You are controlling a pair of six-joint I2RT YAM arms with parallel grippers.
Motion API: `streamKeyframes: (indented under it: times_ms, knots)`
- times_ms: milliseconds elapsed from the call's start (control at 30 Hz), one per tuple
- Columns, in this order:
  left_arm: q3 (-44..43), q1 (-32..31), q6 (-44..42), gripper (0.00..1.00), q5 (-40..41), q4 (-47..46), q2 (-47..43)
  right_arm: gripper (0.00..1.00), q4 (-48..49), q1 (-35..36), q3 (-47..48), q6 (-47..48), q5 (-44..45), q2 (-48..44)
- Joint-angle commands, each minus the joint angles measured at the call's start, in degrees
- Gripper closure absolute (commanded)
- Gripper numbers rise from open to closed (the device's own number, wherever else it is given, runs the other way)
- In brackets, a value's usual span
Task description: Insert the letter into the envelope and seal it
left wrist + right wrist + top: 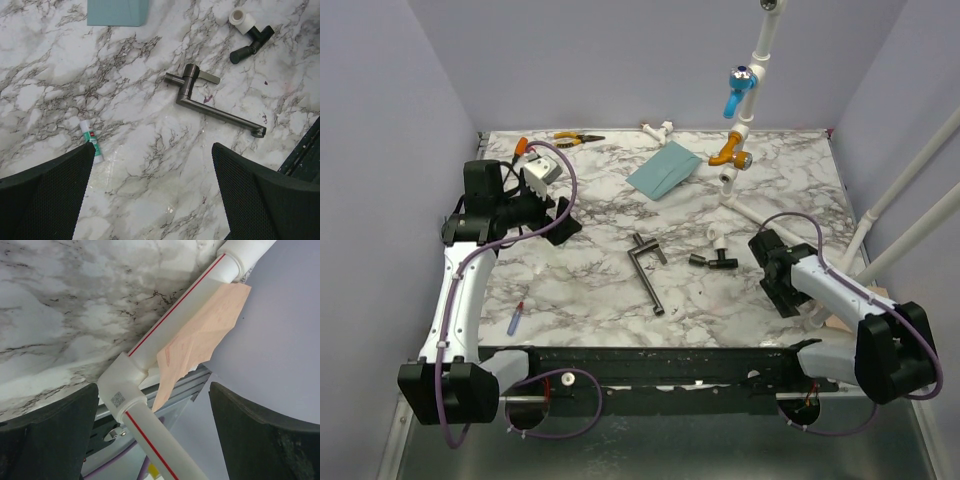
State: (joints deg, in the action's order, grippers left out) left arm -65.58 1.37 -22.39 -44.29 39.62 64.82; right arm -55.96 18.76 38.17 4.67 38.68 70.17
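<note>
The teal envelope (665,168) lies flat at the back middle of the marble table; its near edge shows at the top of the left wrist view (117,12). The tan letter (200,337) hangs over the table's right edge across a white pipe (175,315). From above, only a sliver of it (837,322) shows beside the right arm. My right gripper (154,387) is open above that pipe's fitting and the letter's lower corner, holding nothing. My left gripper (152,165) is open over bare marble on the left side (560,222), far from both papers.
A dark metal faucet (650,265) and a black tee fitting (713,260) lie mid-table. A glue stick (91,141) rests by the left finger. Pliers (578,138) lie at the back. A white pipe stand with blue and orange valves (738,120) rises at the back right.
</note>
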Motion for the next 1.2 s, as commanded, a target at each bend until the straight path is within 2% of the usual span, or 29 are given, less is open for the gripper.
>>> streamKeyframes:
  times_ms: [0,133,233,267,433,700,933,1167]
  knots:
    - [-0.4,-0.3,0.7,0.02,-2.1,1.7,-2.2,0.07,3.8,0.0,-0.9,3.2,3.9,2.9]
    - [1.3,-0.3,0.1,0.02,-3.2,1.2,-4.6,0.08,1.9,0.0,-0.4,0.6,5.3,3.4]
    - [2.6,-0.3,0.9,0.02,-4.5,-0.4,-5.5,0.25,1.4,0.0,-1.3,1.5,8.1,3.7]
    - [3.0,-0.3,0.8,0.02,-4.7,-0.6,-5.8,0.27,1.2,0.0,-1.3,0.9,8.0,3.9]
    - [5.5,-0.3,0.5,0.02,-3.7,-0.9,-7.9,0.19,-4.0,-1.2,1.0,-3.0,9.1,4.2]
    - [5.2,-0.3,0.9,0.05,-5.1,-1.0,-6.1,0.25,3.3,-1.2,-4.9,12.1,6.3,-1.8]
    - [4.0,-0.3,1.3,0.05,-3.8,-1.0,-4.1,0.29,-1.1,-1.1,-5.7,26.7,-1.0,-9.3]
    - [4.4,-0.3,0.4,0.06,-3.2,-1.0,-2.4,0.32,-2.0,-0.9,-1.2,30.1,-7.5,-7.9]
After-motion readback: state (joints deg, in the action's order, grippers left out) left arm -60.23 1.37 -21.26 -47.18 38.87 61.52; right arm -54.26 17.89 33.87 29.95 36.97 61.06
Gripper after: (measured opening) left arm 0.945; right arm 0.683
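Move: The envelope, which neither hand is reaching for yet, lies roughly 50 cm ahead of the right hand, 39 cm to its left and 7 cm lower. Nearer that hand are the tan paper, about 15 cm to its right and 3 cm back; the white pipe elbow, 4 cm right and 5 cm back; and the black tap, 16 cm ahead and 26 cm left. From the left hand the envelope is about 38 cm ahead, 29 cm right and 24 cm below. Heading for nothing plainly, the right hand hovers beside the white pipe elbow, easing about 2 cm right, then partly back left, and rising about 1 cm, while its wrist turns some 20 degrees counter-clockwise and its empty fingers close by roughly a quarter. The left hand, still wide open, backs off from the envelope by nearly 3 cm, rising slightly, then sinks and creeps forward a little. ##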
